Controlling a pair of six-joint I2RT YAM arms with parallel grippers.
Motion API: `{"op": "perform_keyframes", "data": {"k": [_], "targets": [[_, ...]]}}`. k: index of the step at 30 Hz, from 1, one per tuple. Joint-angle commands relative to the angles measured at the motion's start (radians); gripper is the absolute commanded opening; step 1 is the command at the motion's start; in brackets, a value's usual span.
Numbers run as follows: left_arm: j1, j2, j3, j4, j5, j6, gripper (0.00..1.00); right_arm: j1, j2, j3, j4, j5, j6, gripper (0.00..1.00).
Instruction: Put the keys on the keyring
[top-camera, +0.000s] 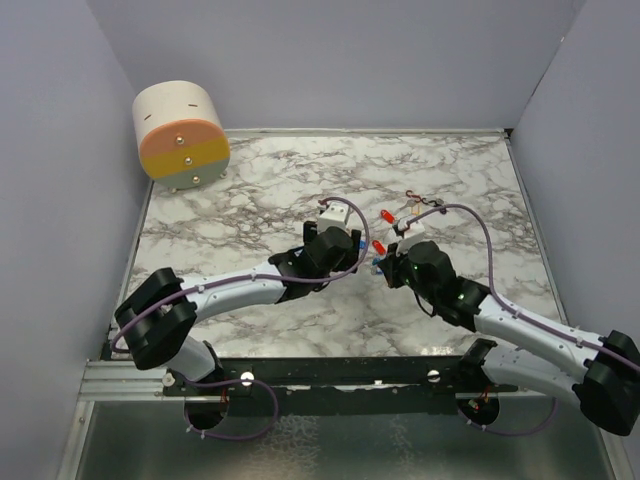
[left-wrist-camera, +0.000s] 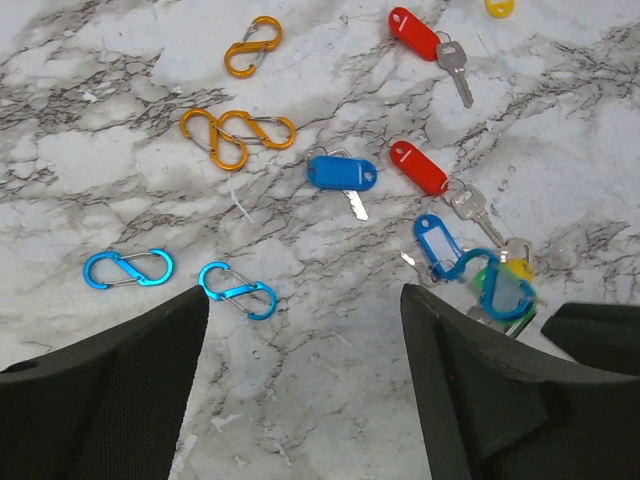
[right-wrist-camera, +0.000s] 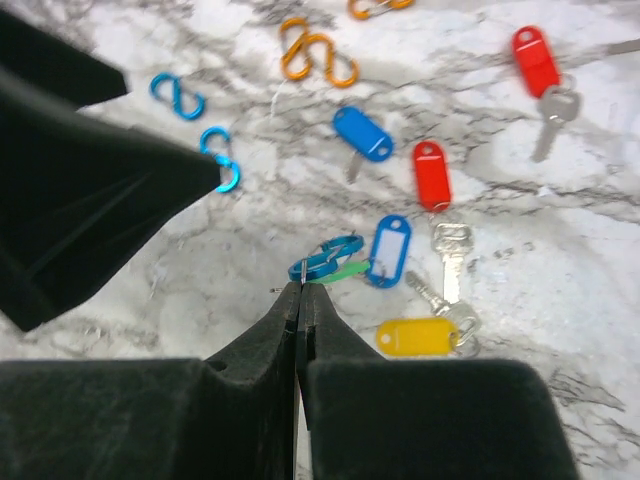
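Observation:
My right gripper (right-wrist-camera: 300, 288) is shut, its tips pinching the end of a blue figure-eight keyring clip (right-wrist-camera: 327, 258). A green tag (right-wrist-camera: 345, 270) hangs from that clip, and a blue-framed tag (right-wrist-camera: 389, 250) lies on the table beyond it. Loose keys lie around it: a yellow one (right-wrist-camera: 418, 336), two red ones (right-wrist-camera: 431, 175) (right-wrist-camera: 535, 60) and a solid blue one (right-wrist-camera: 362, 133). My left gripper (left-wrist-camera: 303, 300) hovers open over bare marble to the left of the clip (left-wrist-camera: 490, 285), with nothing between its fingers. The blue key (left-wrist-camera: 342, 172) lies ahead of it.
Spare clips lie on the marble table (top-camera: 250, 200): two blue ones (left-wrist-camera: 128, 268) (left-wrist-camera: 238, 290) by my left finger and three orange ones (left-wrist-camera: 252, 45) (left-wrist-camera: 215, 137) (left-wrist-camera: 262, 128) farther off. A cream and orange drum (top-camera: 180, 135) stands at the back left corner.

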Motion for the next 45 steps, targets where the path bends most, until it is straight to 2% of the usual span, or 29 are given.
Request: {"op": "perform_keyframes", "data": {"k": [1, 2, 3, 6, 11, 16, 19, 29, 30, 33, 34, 35, 37, 39, 45], "targets": [[0.008, -0.077, -0.050, 0.008, -0.068, -0.001, 0.90, 0.003, 0.065, 0.117, -0.059, 0.257, 0.067, 0.01], [0.010, -0.086, -0.060, 0.007, -0.072, 0.000, 0.97, -0.002, 0.091, 0.150, -0.074, 0.307, 0.073, 0.01], [0.012, -0.094, -0.068, 0.008, -0.075, 0.001, 0.99, -0.010, 0.116, 0.175, -0.081, 0.350, 0.074, 0.01], [0.024, -0.108, -0.093, 0.014, -0.060, -0.001, 0.99, -0.081, 0.190, 0.234, -0.074, 0.399, 0.071, 0.01], [0.031, -0.124, -0.135, 0.049, -0.038, 0.000, 0.99, -0.256, 0.289, 0.283, -0.030, 0.332, 0.072, 0.01], [0.034, -0.137, -0.181, 0.088, -0.028, 0.006, 0.99, -0.362, 0.373, 0.313, 0.019, 0.310, 0.043, 0.01], [0.036, -0.141, -0.193, 0.099, -0.031, 0.004, 0.99, -0.430, 0.416, 0.335, 0.032, 0.243, 0.039, 0.01], [0.036, -0.181, -0.230, 0.121, -0.061, -0.006, 0.99, -0.561, 0.567, 0.440, 0.043, 0.121, 0.011, 0.01], [0.035, -0.183, -0.229, 0.120, -0.064, -0.006, 0.99, -0.566, 0.583, 0.455, 0.041, 0.105, 0.003, 0.03], [0.036, -0.188, -0.221, 0.108, -0.065, -0.008, 0.99, -0.567, 0.617, 0.495, 0.029, 0.089, -0.009, 0.31], [0.035, -0.188, -0.218, 0.103, -0.063, -0.008, 0.99, -0.567, 0.620, 0.503, 0.032, 0.078, -0.013, 0.39], [0.036, -0.188, -0.215, 0.099, -0.062, -0.007, 0.99, -0.567, 0.622, 0.510, 0.034, 0.060, -0.019, 0.41], [0.035, -0.185, -0.209, 0.092, -0.062, -0.005, 0.99, -0.567, 0.630, 0.526, 0.031, 0.025, -0.025, 0.46], [0.035, -0.175, -0.204, 0.087, -0.062, -0.002, 0.99, -0.567, 0.645, 0.551, 0.013, -0.009, -0.028, 0.47], [0.036, -0.136, -0.164, 0.052, -0.051, 0.006, 0.99, -0.567, 0.717, 0.569, 0.012, -0.250, -0.044, 0.46]]}}
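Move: The right hand holds the blue carabiner with the green key. It is bound for the yellow key on the red carabiner, about 22 cm ahead, 13 right and 9 below. The black key lies about 7 cm right of that yellow key; the red key by the way there is roughly 17 cm ahead of the hand and 6 right. From the left hand, the yellow key is some 16 cm ahead and 26 right. Right hand swings the green key 25 cm forward-right to the yellow key, opening; left shifts 5 cm left. ##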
